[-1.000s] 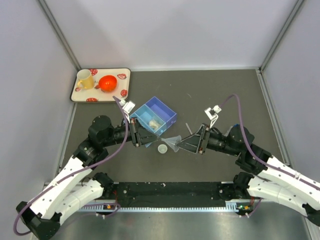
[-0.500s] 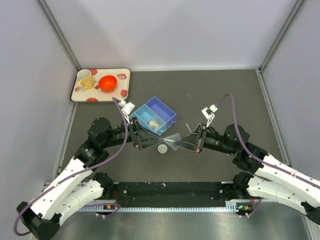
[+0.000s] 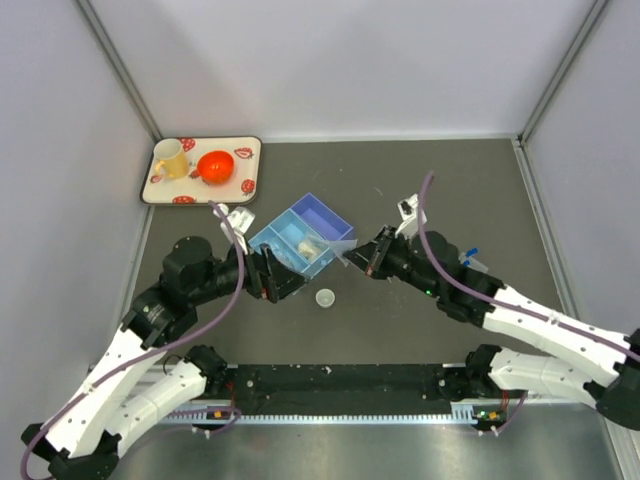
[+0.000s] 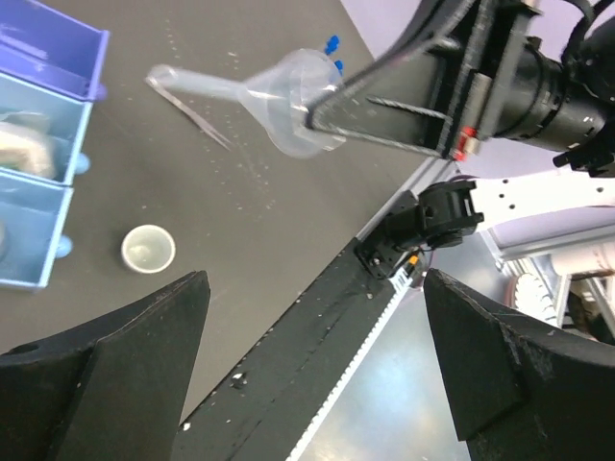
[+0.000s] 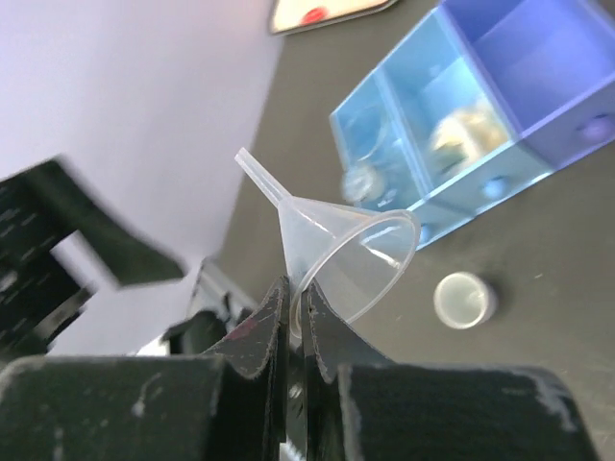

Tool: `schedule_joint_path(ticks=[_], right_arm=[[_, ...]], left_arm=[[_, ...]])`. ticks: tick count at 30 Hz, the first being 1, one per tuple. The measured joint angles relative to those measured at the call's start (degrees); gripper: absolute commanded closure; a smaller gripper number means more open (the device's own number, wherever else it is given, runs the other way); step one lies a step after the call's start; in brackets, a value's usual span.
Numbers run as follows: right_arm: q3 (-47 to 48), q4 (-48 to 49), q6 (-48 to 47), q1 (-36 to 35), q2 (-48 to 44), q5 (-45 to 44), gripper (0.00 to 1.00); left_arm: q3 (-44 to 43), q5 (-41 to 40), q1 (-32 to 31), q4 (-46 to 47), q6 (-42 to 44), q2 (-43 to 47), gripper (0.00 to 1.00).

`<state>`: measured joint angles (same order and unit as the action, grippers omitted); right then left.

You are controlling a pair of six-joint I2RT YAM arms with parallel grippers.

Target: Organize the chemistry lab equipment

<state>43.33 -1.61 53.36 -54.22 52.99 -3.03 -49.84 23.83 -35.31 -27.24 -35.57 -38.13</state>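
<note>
A clear plastic funnel hangs above the table with my right gripper shut on its rim. From above, the funnel sits beside the right edge of the blue compartment box, with the right gripper to the right of it. The left wrist view shows the funnel in the air, stem pointing left. My left gripper is open and empty; from above the left gripper is left of a tiny round cup. A thin rod lies on the table under the funnel.
The blue box holds small clear items in its light-blue compartments. A patterned tray at the back left carries a yellow mug and an orange-red bowl. Blue tube caps peek behind the funnel. Grey walls enclose the table.
The left gripper opened and drew back to the left. The right gripper shut on the funnel's rim and carried it toward the blue box.
</note>
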Motion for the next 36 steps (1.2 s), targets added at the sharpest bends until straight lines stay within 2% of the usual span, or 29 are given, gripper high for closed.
schedule_joint_path(ticks=[6, 12, 17, 24, 36], right_arm=[[1.5, 1.8, 0.9, 0.1, 11.2, -12.8, 1.00], [9.2, 3.4, 1.8, 1.8, 24.7, -18.9, 1.00], [17.9, 4.2, 0.6, 4.9, 34.7, -18.8, 1.00], [28.1, 1.5, -2.0, 7.7, 44.0, -18.0, 1.00], [32.9, -6.3, -3.4, 8.7, 51.8, -16.3, 1.00]], left_arm=[[0.1, -3.9, 0.0, -4.9, 2.4, 3.5, 0.02], [0.2, -4.5, 0.0, -7.2, 3.4, 5.0, 0.02], [0.3, -4.9, 0.0, -8.0, 4.7, 5.9, 0.02], [0.3, -5.0, 0.0, -9.8, 6.1, 5.9, 0.02], [-0.4, -3.9, 0.0, -10.6, 7.6, 5.8, 0.02]])
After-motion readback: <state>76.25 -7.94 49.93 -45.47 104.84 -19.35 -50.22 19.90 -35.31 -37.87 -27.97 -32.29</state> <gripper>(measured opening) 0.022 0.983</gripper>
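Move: The funnel is already pinched in the shut right fingers; the organizer's empty purple compartment, where it is being taken, lies about 25 cm ahead, 8 cm left and 23 cm below that hand. The bag in the pale-blue compartment is roughly 17 ahead and 11 left, the white cup 3 ahead and 8 left, the tweezers 14 ahead and 6 right, all some 25 lower. From the left hand the purple compartment is about 28 ahead, 4 right and 26 below. The funnel, kept in the right hand's closed fingers, goes forward about 20 cm and a little left while sinking some 7 cm, then nearly straight down 6 cm more over the purple compartment. The wrist swings clockwise and tips the fingers downward, each by 20-odd degrees. The empty left hand, still wide open, draws about 3 cm to its left and sinks slightly. ##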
